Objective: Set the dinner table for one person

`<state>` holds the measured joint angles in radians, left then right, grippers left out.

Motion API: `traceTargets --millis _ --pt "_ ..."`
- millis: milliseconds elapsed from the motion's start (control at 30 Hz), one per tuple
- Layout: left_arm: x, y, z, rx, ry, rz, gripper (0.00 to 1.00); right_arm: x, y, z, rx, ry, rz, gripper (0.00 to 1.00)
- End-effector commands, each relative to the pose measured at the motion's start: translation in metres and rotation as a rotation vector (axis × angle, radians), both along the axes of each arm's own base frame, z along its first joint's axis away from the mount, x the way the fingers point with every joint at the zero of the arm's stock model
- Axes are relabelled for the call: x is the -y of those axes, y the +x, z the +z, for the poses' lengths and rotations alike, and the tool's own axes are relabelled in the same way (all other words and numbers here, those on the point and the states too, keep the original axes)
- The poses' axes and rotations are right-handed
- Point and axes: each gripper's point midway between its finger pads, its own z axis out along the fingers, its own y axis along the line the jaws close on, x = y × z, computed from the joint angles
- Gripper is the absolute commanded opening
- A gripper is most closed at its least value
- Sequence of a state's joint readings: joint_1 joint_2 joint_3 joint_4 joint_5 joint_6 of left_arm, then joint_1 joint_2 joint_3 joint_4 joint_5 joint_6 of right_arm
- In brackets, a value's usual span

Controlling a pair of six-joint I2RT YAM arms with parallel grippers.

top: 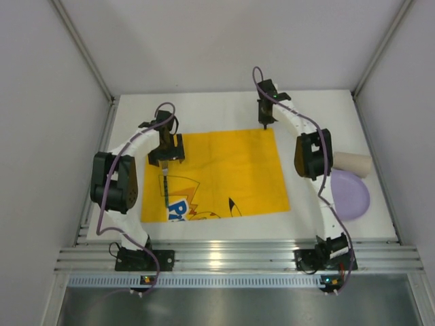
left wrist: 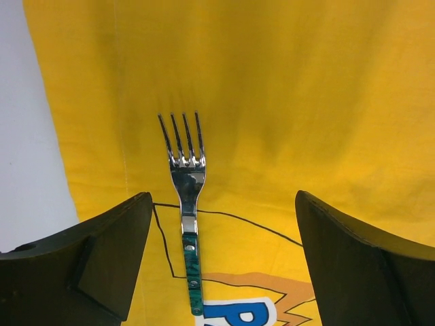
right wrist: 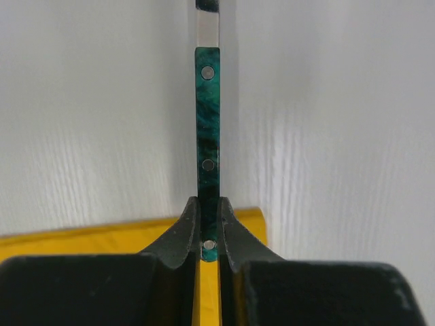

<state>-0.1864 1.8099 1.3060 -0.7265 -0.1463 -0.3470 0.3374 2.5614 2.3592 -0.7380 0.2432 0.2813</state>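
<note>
A fork point(left wrist: 186, 170) with a green marbled handle lies flat on the yellow placemat point(top: 231, 163), tines pointing away from the arm bases. My left gripper point(left wrist: 223, 200) hovers over it, wide open, with the fork's handle between the fingers and touching neither. In the top view this gripper point(top: 165, 159) is over the placemat's left part, with the fork point(top: 165, 185) just below it. My right gripper point(right wrist: 209, 204) is shut on the end of a second green-handled utensil point(right wrist: 207, 122) at the placemat's far right corner, above the white dinner table point(top: 204, 109). Its head is out of view.
A purple plate point(top: 350, 193) lies at the right of the table, partly behind the right arm. A beige cylinder point(top: 353, 163) lies on its side just beyond it. A ribbed aluminium rail point(top: 238, 258) runs along the near edge. White walls enclose the table.
</note>
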Motion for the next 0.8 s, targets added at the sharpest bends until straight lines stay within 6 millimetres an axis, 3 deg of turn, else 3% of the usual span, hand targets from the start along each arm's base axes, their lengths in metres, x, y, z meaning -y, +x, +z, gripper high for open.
traceTargets --millis 0,33,67,100,133,167,333,433,500,767 --pt "0.001 0.014 0.002 0.017 -0.011 0.039 0.92 0.021 -0.022 0.116 0.141 0.037 -0.041 0.00" --pt "0.002 0.017 0.002 0.022 -0.016 0.041 0.92 0.024 -0.047 0.092 0.065 0.019 -0.045 0.00" --pt "0.003 0.019 0.002 0.027 -0.021 0.043 0.93 0.025 -0.063 0.123 0.110 0.043 -0.045 0.00" --pt "0.004 0.020 0.001 0.029 -0.023 0.046 0.93 0.023 -0.073 0.126 0.120 0.062 -0.039 0.00" --pt "0.004 0.023 0.003 0.039 -0.026 0.053 0.93 0.023 -0.100 0.103 0.058 0.051 -0.037 0.00" --pt "0.004 0.024 0.002 0.039 -0.025 0.055 0.93 0.023 -0.114 0.130 0.111 0.078 -0.031 0.00" --pt "0.010 0.025 0.003 0.035 -0.057 0.076 0.93 0.000 -0.189 0.138 0.073 0.133 0.043 0.00" --pt "0.011 0.023 0.005 0.037 -0.066 0.084 0.93 -0.019 -0.226 0.128 0.024 0.170 0.099 0.00" --pt "0.013 0.023 0.004 0.038 -0.079 0.092 0.93 -0.026 -0.239 0.116 -0.013 0.185 0.127 0.00" --pt "0.013 0.011 0.000 0.037 -0.096 0.097 0.93 -0.023 -0.284 0.043 -0.219 0.183 0.124 0.00"
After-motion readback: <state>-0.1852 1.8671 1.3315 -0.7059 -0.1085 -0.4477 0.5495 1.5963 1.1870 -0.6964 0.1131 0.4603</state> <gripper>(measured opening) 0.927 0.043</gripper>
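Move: Back towards its base from the right hand, which already grips the spoon by its handle end just over the table beyond the yellow mat, lies the mat's right-hand strip, its middle about 25 cm back and 1 cm below, with no sideways offset. The purple plate lies about 35 cm back and 30 cm right, the beige cup on its side 22 cm back and 35 cm right. From the left hand, that strip is about 39 cm right, 2 cm back and 8 cm below. Sweeping quickly back some 28 cm with the spoon still pinched by its handle end, the right hand arcs up about 14 cm and swings slightly right and back again, then sinks about 9 cm over the mat's right-hand strip, its fingers tipping some 10 degrees farther down. The grip stays shut. ##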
